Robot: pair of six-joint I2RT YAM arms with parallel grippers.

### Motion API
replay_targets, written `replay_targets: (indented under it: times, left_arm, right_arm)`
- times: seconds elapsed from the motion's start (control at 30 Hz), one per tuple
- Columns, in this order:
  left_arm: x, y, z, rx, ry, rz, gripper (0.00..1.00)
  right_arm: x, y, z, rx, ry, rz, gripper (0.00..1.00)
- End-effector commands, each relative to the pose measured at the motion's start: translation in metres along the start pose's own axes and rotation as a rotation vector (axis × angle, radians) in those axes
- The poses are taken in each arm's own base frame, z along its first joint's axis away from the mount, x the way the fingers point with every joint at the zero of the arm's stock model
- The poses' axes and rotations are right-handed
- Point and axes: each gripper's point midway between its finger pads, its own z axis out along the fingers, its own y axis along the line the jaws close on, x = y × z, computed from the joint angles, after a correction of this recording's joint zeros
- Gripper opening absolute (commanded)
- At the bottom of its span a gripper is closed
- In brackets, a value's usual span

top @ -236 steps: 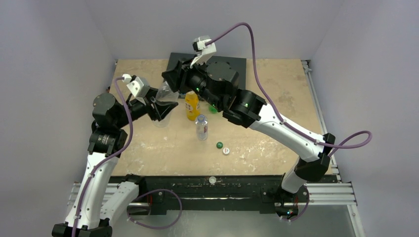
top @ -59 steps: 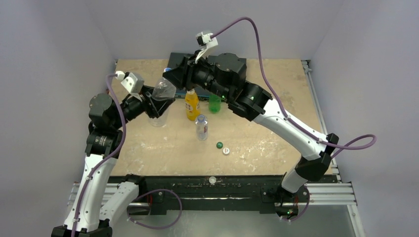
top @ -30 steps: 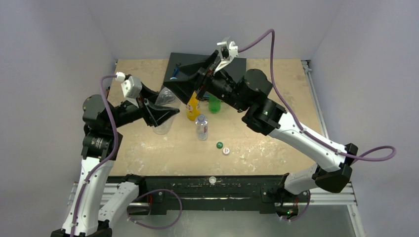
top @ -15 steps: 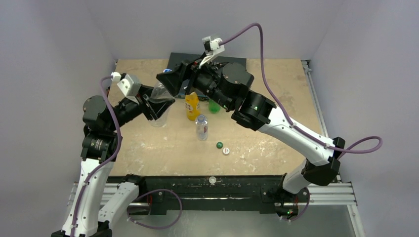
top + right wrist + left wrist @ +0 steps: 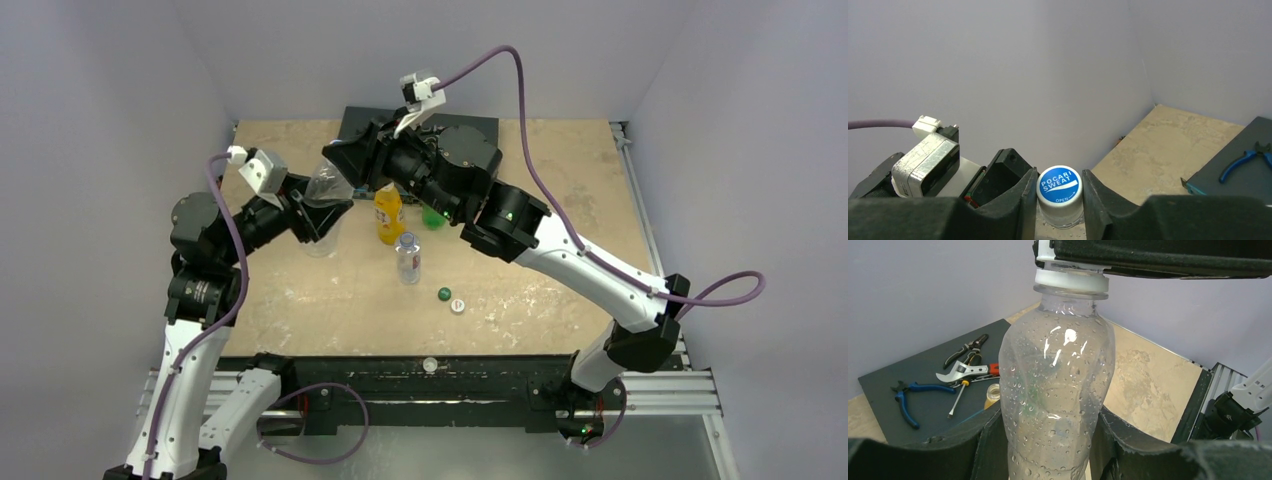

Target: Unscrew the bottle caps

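The larger clear bottle, wet with droplets, is held off the table at the left. My left gripper is shut on its body. The bottle's cap is white with a blue printed top, and my right gripper is shut on it from the side. An orange-yellow bottle, a green bottle partly behind the right arm, and a small clear bottle stand mid-table. A dark green cap and a white cap lie loose nearby.
A dark mat lies at the back of the table, mostly under the right arm. It carries blue-handled pliers, a wrench and other hand tools. Walls close in on the left, back and right.
My right gripper turned slightly at the clear bottle's top and shut on its cap. The left gripper kept hold of the bottle, shifting only slightly.
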Motion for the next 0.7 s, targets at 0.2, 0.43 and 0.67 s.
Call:
replay_targets:
  times: [0.2,0.43,0.67]
  left_arm:
    - [-0.01,-0.023,-0.001,0.125,-0.024,0.012,0.0]
    - [-0.015,-0.068,-0.008,0.393,-0.019,-0.13,0.0]
    - [-0.017,-0.083,-0.016,0.474,-0.006,-0.117,0.0]
  right_arm:
    - [-0.03,0.028,-0.019,-0.121,-0.035,-0.04,0.14]
    - [-0.032,0.065,-0.058,-0.484,-0.036,-0.122,0.17]
    - [-0.034,0.073,-0.079,-0.645,-0.05,-0.123,0.21]
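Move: The white cap is already between the right fingers, practically at the right hand point. From the left hand, still around the clear bottle's body, the cap lies about 11 cm above and 1 cm ahead. Counted from the right hand, the orange-drink bottle stands about 23 cm ahead, 7 cm right and 41 cm below; the short clear bottle about 14 cm ahead, 11 cm right and 43 cm below. Back towards the robot by about 6 cm, drifting right and rising slightly, both hands swing together after a slow start. The right keeps its pinch on the cap and turns counter-clockwise some 20 degrees, its fingers tipping upward, while the left keeps its grip on the clear bottle and turns it clockwise by about as much, twisting cap against neck. ##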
